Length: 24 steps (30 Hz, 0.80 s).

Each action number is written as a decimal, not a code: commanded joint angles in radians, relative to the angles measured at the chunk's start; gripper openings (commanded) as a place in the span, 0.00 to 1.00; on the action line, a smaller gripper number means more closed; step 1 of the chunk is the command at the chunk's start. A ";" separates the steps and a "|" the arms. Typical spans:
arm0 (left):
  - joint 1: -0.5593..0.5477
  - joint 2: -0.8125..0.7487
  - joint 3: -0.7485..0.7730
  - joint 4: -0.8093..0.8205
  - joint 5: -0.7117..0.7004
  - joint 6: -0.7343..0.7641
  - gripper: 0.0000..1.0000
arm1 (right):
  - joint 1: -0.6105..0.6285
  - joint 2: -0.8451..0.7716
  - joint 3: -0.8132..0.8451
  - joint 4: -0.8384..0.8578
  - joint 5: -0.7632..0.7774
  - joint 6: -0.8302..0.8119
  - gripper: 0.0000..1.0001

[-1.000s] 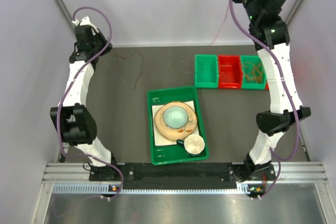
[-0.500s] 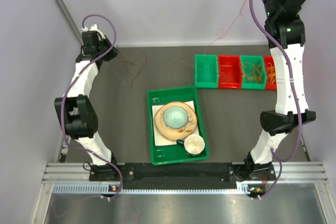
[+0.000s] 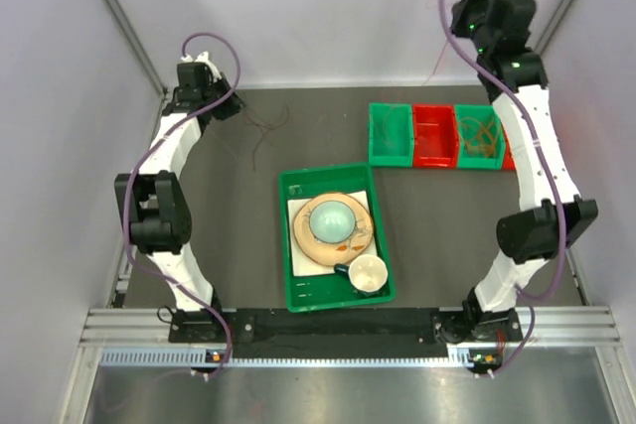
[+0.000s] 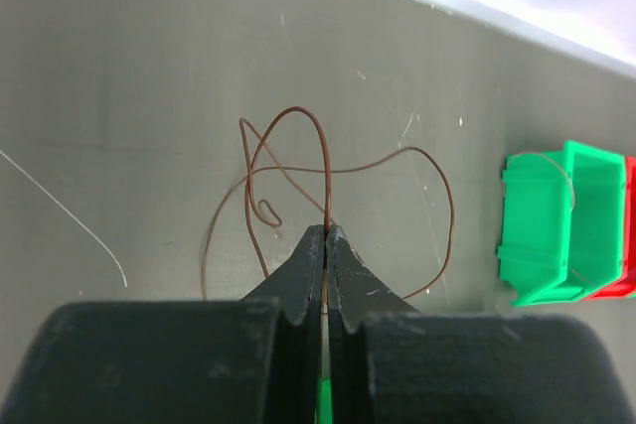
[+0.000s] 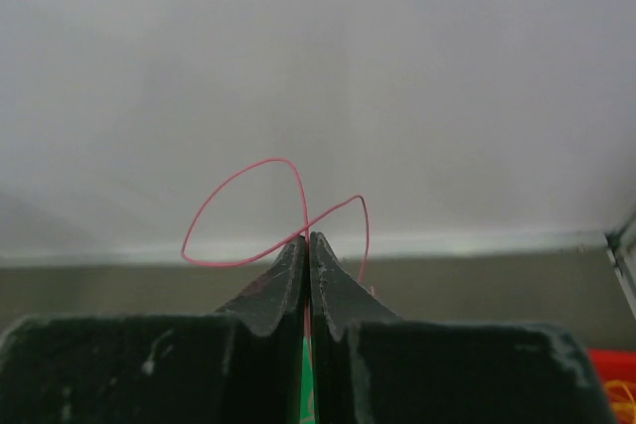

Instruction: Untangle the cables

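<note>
In the left wrist view my left gripper (image 4: 326,229) is shut on a thin brown cable (image 4: 323,151), whose loops hang just over the dark table (image 4: 119,96). From above, this gripper (image 3: 235,108) is at the back left, with the cable (image 3: 264,132) trailing to its right. My right gripper (image 5: 306,237) is shut on a thin red cable (image 5: 238,178) that loops in front of the white back wall. In the top view it (image 3: 460,19) is raised high at the back right. Yellow-orange cables (image 3: 481,134) lie in a green bin.
A row of small bins stands at the back right: green (image 3: 391,134), red (image 3: 434,136), green (image 3: 475,158), and a red one (image 3: 507,158) partly behind the right arm. A green tray (image 3: 298,290) holding a plate, bowl and cup sits in the middle.
The left arm has swung right along the back edge, dragging the brown cable. The right arm rose to the far right, then came back left and lower with the red cable.
</note>
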 commanded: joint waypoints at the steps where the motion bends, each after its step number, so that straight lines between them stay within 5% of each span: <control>1: -0.004 -0.004 0.012 0.027 0.011 0.022 0.00 | -0.023 0.051 -0.147 0.014 0.046 -0.029 0.00; 21: -0.004 0.012 0.031 0.003 0.010 0.040 0.00 | -0.046 0.252 -0.473 0.089 0.124 0.003 0.02; 23: -0.006 0.012 0.031 0.001 0.010 0.040 0.00 | -0.051 0.265 -0.465 0.080 0.122 0.012 0.37; 24: -0.006 0.012 0.032 0.003 0.011 0.039 0.00 | -0.051 0.266 -0.461 0.067 0.122 0.014 0.47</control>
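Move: The right hand holds the pink cable high up; the middle of the red bin it goes for lies some 45 cm below, level with it in reach and about 4 cm to its right. Green bins flank the red one at the same reach: the empty-looking left green bin about 12 cm left of it, the one with the orange cable 12 cm right. From the left hand the red bin lies roughly 48 cm right, 6 cm back and 17 cm lower. The right hand swoops down about 35 cm over the red bin, tipping some 40 degrees downward, then starts opening. ##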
